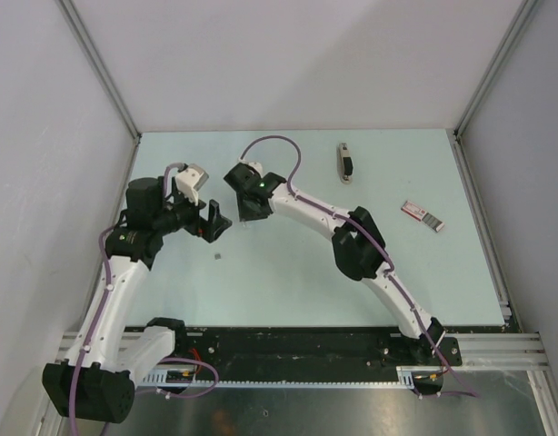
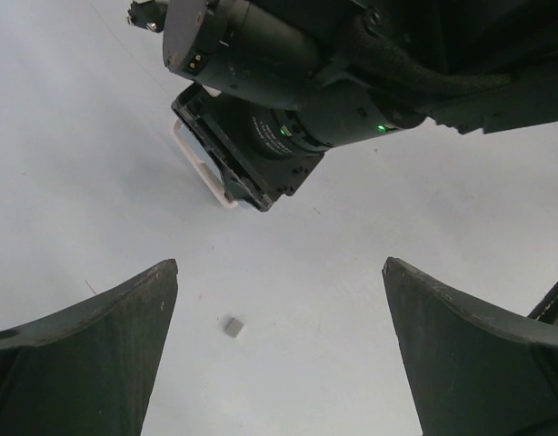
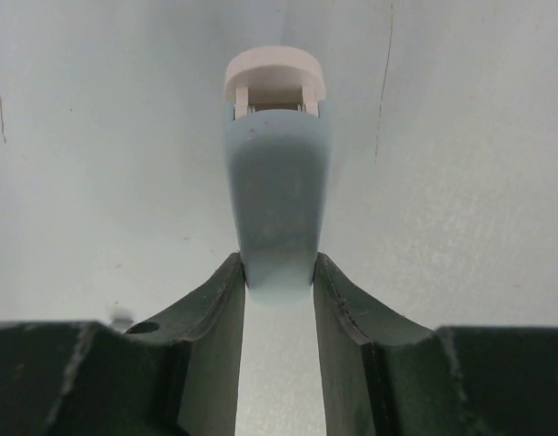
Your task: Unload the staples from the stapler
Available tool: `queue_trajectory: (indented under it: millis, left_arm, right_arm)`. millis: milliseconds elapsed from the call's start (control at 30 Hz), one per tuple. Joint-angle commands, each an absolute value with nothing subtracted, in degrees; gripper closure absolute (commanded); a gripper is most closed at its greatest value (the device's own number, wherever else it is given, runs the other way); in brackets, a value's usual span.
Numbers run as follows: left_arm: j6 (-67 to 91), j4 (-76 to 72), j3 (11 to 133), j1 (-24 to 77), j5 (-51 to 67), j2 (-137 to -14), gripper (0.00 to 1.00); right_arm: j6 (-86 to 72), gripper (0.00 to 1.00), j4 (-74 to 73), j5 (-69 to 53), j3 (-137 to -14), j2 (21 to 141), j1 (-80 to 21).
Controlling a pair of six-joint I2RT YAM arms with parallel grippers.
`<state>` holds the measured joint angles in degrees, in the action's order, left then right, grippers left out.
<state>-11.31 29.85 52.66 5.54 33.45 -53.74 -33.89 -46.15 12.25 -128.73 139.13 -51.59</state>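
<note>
The stapler (image 1: 345, 163), a slim black and grey bar on a pale base, lies at the back of the table, away from both grippers. A tiny grey staple piece (image 1: 217, 257) lies on the table; in the left wrist view it (image 2: 232, 327) sits between the open, empty fingers of my left gripper (image 2: 279, 272), well below them. My right gripper (image 3: 279, 272) is shut on a pale blue bar (image 3: 277, 195) with a pinkish-white end and metal between. The white end also shows in the left wrist view (image 2: 199, 168). The two grippers (image 1: 215, 222) (image 1: 252, 216) are close together.
A flat red-and-white box (image 1: 423, 216) lies at the right of the table. White walls and metal rails enclose the table at the left, back and right. The right arm's wrist (image 2: 288, 136) hangs just ahead of my left fingers.
</note>
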Motion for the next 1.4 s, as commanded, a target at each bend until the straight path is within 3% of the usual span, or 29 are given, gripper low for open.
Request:
queue_trajectory:
  millis: [0, 100, 233, 367, 567, 967, 1367]
  left_arm:
    - [-8.5, 28.5, 52.6, 5.0, 30.8, -51.8, 0.0]
    - [-8.5, 28.5, 52.7, 5.0, 30.1, -51.2, 0.01]
    - [-7.3, 28.3, 52.6, 5.0, 30.4, -51.6, 0.01]
    - [-7.4, 28.2, 51.7, 5.0, 30.5, -53.7, 0.01]
    - [-9.6, 26.7, 49.4, 5.1, 28.2, -55.1, 0.0]
    - [-11.3, 25.3, 48.2, 8.6, 25.0, -55.9, 0.01]
    - [-12.1, 24.7, 46.6, 13.6, 24.1, -56.9, 0.01]
  right_arm:
    - [-32.7, 0.71, -52.0, 10.3, -133.0, 142.2, -50.7]
    - [-32.6, 0.62, -51.4, 10.2, -133.2, 142.7, -50.5]
    - [-32.3, 0.43, -50.7, 10.6, -134.4, 142.1, -50.5]
    - [-31.3, 0.32, -50.3, 10.9, -135.5, 140.7, -49.9]
    - [-29.7, 0.27, -49.2, 13.6, -131.0, 132.9, -47.2]
    - [-28.1, 0.19, -36.9, 14.6, -97.9, 107.6, -26.4]
    - [-21.0, 0.17, -37.5, 22.5, -112.6, 123.1, -21.8]
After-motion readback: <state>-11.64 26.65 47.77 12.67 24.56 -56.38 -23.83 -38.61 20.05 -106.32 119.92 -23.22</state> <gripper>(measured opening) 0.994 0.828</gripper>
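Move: The right hand still grips the blue stapler by its mouth end, with the stapler's middle about 4 cm ahead and 2 cm left. Its next goal, the black-ended bar, lies some 21 cm ahead and 29 cm right, a little lower. The staple stack is about 11 cm back and 10 cm left; the pink-grey box is 2 cm ahead and 49 cm right. From the left hand, the bar lies about 31 cm ahead, 38 cm right and 17 cm down. The right fingers open and let go of the blue stapler at the table, dipping about 1 cm. The hand then lifts some 10 cm and sweeps nearly 30 cm right and 13 cm forward, turning about 25 degrees clockwise, before sinking about 5 cm with open fingers by the near end of the black-ended bar, not yet touching. The left hand, empty and open, sinks about 4 cm. ##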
